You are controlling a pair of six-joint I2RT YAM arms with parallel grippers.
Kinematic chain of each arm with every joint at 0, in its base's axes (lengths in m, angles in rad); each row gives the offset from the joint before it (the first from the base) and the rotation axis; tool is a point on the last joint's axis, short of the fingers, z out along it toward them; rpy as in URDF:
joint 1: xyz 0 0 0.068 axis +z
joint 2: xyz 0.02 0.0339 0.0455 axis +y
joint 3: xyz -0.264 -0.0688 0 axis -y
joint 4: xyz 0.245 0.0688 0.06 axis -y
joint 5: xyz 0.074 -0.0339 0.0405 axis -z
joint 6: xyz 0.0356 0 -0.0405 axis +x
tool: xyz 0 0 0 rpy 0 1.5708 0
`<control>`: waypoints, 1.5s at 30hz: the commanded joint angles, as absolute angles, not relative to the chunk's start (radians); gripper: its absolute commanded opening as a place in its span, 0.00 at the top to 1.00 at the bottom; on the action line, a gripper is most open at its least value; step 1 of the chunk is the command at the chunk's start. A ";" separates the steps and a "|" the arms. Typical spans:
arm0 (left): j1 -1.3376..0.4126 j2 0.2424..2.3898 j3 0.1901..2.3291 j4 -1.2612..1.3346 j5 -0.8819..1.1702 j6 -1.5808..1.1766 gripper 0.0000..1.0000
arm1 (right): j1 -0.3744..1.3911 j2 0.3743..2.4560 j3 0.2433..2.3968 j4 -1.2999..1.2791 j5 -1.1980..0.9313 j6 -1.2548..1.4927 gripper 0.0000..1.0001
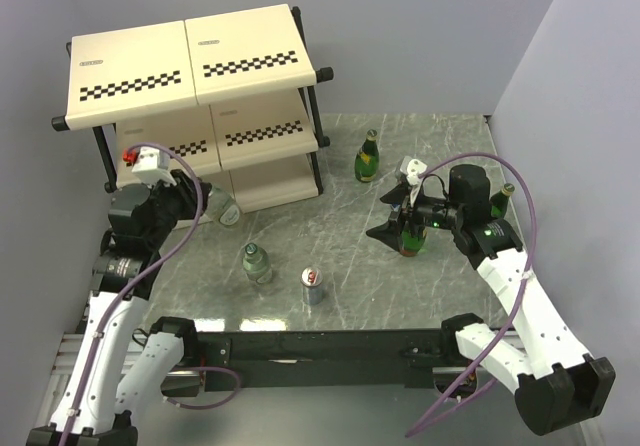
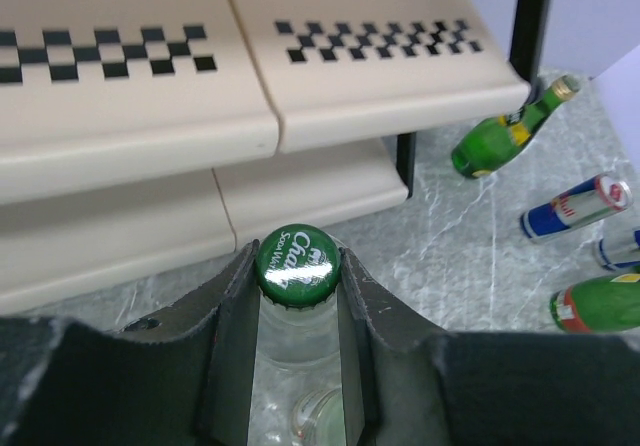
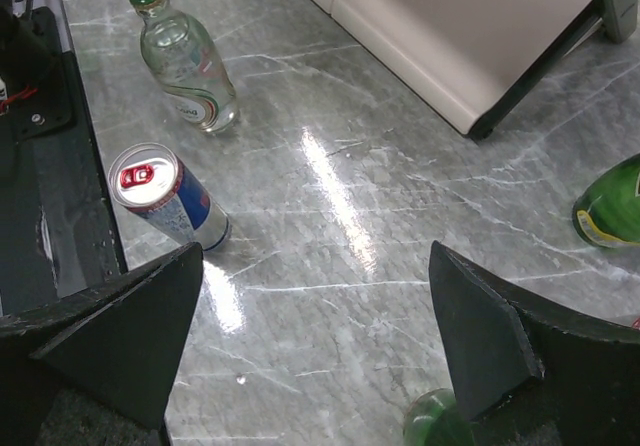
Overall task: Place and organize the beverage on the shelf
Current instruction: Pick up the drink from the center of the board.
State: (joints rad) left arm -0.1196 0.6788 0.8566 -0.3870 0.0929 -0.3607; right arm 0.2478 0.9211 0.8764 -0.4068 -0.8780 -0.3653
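My left gripper (image 2: 296,254) is shut on the neck of a short clear bottle (image 2: 297,271) with a green cap. In the top view this gripper (image 1: 202,186) holds the bottle (image 1: 228,211) in front of the cream shelf's (image 1: 200,76) lowest tier. A second clear bottle (image 1: 257,263) and a blue-silver can (image 1: 314,286) stand mid-table. My right gripper (image 3: 315,316) is open with only table between its fingers. A green bottle's base (image 3: 435,424) shows low beside the right finger (image 3: 485,336). In the top view this green bottle (image 1: 410,241) stands at the right gripper (image 1: 398,224).
Another green bottle (image 1: 367,158) stands right of the shelf, and one more (image 1: 500,201) is behind the right arm. The left wrist view shows two cans (image 2: 575,206) beside those bottles. A black rail (image 1: 320,346) runs along the near edge. Grey walls close in on both sides.
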 commanded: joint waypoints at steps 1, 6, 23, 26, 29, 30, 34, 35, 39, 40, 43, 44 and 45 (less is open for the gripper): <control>-0.124 0.667 0.969 -0.213 0.138 -0.382 1.00 | 0.239 0.925 0.881 -0.397 -0.902 -0.380 0.00; -0.133 0.706 1.025 -0.207 0.181 -0.397 1.00 | 0.248 0.927 0.870 -0.397 -0.943 -0.417 0.00; -0.305 0.764 1.094 -0.166 0.196 -0.474 1.00 | 0.553 1.110 1.014 -0.232 -0.925 -0.494 0.01; -0.354 0.773 1.089 -0.143 0.184 -0.497 1.00 | 0.607 1.166 1.052 -0.155 -0.848 -0.447 0.01; -0.420 0.790 1.094 -0.124 0.160 -0.512 1.00 | 0.696 1.204 1.086 -0.095 -0.749 -0.378 0.01; -0.435 0.795 1.095 -0.121 0.149 -0.514 1.00 | 0.718 1.213 1.103 -0.086 -0.718 -0.367 0.01; -0.506 0.824 1.117 -0.121 0.092 -0.508 1.00 | 0.794 1.259 1.143 -0.043 -0.554 -0.305 0.01; -0.526 0.834 1.121 -0.121 0.077 -0.506 1.00 | 0.805 1.264 1.150 -0.038 -0.539 -0.282 0.01; -0.568 0.853 1.134 -0.118 0.042 -0.496 1.00 | 0.844 1.279 1.157 -0.003 -0.433 -0.226 0.01; -0.574 0.856 1.138 -0.117 0.038 -0.492 1.00 | 0.856 1.279 1.154 0.026 -0.413 -0.218 0.01; -0.595 0.864 1.147 -0.115 0.023 -0.488 1.00 | 0.874 1.290 1.150 0.041 -0.342 -0.193 0.01; -0.603 0.868 1.149 -0.117 0.020 -0.488 1.00 | 0.879 1.295 1.150 0.044 -0.310 -0.187 0.01; -0.607 0.871 1.152 -0.118 0.017 -0.488 1.00 | 0.880 1.304 1.150 0.046 -0.301 -0.186 0.01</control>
State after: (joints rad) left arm -0.5919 0.8913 1.0496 -0.3347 0.0448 -0.4652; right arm 0.8646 1.2846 1.1130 -0.0280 -0.4118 -0.2295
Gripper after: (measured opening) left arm 0.359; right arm 0.989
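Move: The left gripper already holds the clear bottle by its capped neck, off the board. The waiting open right gripper is about 38 cm to its right, 4 cm nearer the base and 4 cm lower. Below the left hand, the second clear bottle stands 9 cm right and 10 cm back, the front can 23 cm right and 15 cm back. From the right gripper, the held bottle is some 38 cm left, 4 cm ahead, slightly lower. Raise the left gripper a few centimetres, then sweep it about 14 cm right with the hanging bottle, past the shelf front, turning some 25 degrees clockwise and keeping the neck pinched. Bring the right gripper to meet it: a little back first, then about 17 cm left and somewhat up, jaws wide open towards the bottle, without closing. ##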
